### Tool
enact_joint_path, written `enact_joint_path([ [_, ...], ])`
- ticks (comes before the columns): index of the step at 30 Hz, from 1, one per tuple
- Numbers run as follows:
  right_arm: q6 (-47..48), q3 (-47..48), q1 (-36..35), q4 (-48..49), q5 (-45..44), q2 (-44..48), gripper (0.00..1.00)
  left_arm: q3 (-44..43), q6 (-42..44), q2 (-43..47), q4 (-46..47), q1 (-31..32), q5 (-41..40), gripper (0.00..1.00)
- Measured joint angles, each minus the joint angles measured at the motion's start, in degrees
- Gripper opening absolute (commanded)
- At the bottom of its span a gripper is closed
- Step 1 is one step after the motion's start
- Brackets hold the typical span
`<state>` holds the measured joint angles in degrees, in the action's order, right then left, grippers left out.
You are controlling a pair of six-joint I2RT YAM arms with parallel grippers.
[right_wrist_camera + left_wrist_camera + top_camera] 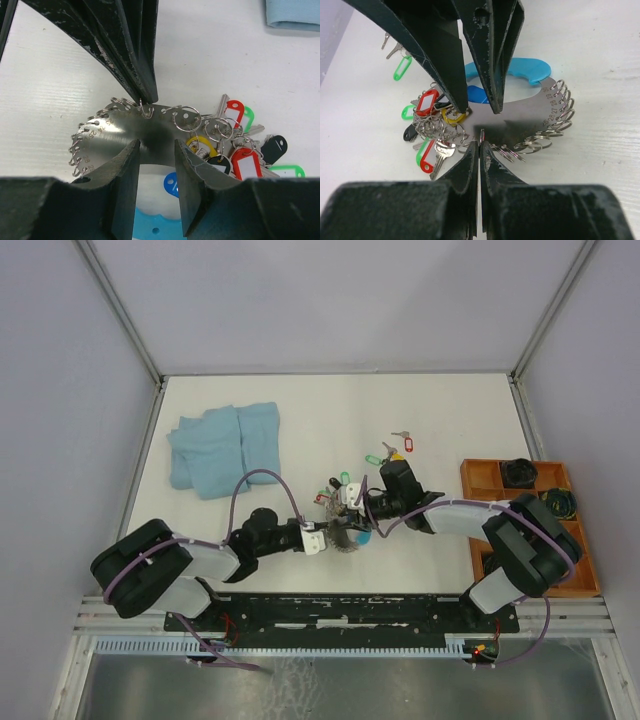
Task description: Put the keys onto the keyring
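The keyring (525, 122) is a half-round steel plate with a blue handle (527, 70) and small split rings all along its edge. It is held up over mid-table (352, 537). Several keys (431, 134) with red, green, yellow and black tags hang bunched on rings at one end (235, 147). My left gripper (480, 145) is shut on one split ring at the plate's edge (146, 107). Over the plate's inner cut-out, my right gripper (156, 145) is open and holds nothing. Loose keys with red and yellow tags (402, 446) and a green tag (373, 458) lie farther back.
A blue towel (222, 448) lies crumpled at the back left. An orange compartment tray (478, 477) stands at the right edge with dark items in it. White walls enclose the table on three sides.
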<state>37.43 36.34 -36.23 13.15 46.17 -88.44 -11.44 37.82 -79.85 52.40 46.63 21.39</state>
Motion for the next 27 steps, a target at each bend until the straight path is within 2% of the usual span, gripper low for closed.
enact_joint_path([
  [15, 3.1, -3.4, -1.9, 6.8, -3.2, 0.5, 0.41, 0.8, 2.0, 0.0, 1.3, 1.1, -2.4, 0.03],
  [23, -5.5, -3.2, -1.9, 8.5, -11.3, 5.2, 0.43, 1.0, 2.3, -0.1, 1.2, 1.2, -4.0, 0.03],
  [27, -12.1, 0.2, -2.0, 5.1, -20.2, 5.7, 0.46, 1.0, 2.3, -0.1, 0.8, 1.3, -4.9, 0.03],
])
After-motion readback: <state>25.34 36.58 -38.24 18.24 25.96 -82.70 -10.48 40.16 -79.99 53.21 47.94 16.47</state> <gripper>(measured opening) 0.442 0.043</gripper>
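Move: The green-tagged key lying loose on the table is about 16 cm ahead of the empty right hand, 6 cm to its right and 6 cm below; the yellow tag lies level with it, some 5 cm farther right. Nearer in, the bunch of tagged keys hangs about 7 cm ahead and 2 cm left of the right hand, and the metal plate is just under its fingers. From the left hand the green-tagged key is about 16 cm ahead and 10 cm right. The ringed plate stays pinched at its edge by the left fingers, which barely shift, while the right hand leaves it with its fingers still part open. After dipping and drawing back about half a centimetre, the right hand sweeps forward roughly 5 cm and rises 3 to 4 cm past the key bunch towards the loose keys, quickening and turning some 20 degrees clockwise. ##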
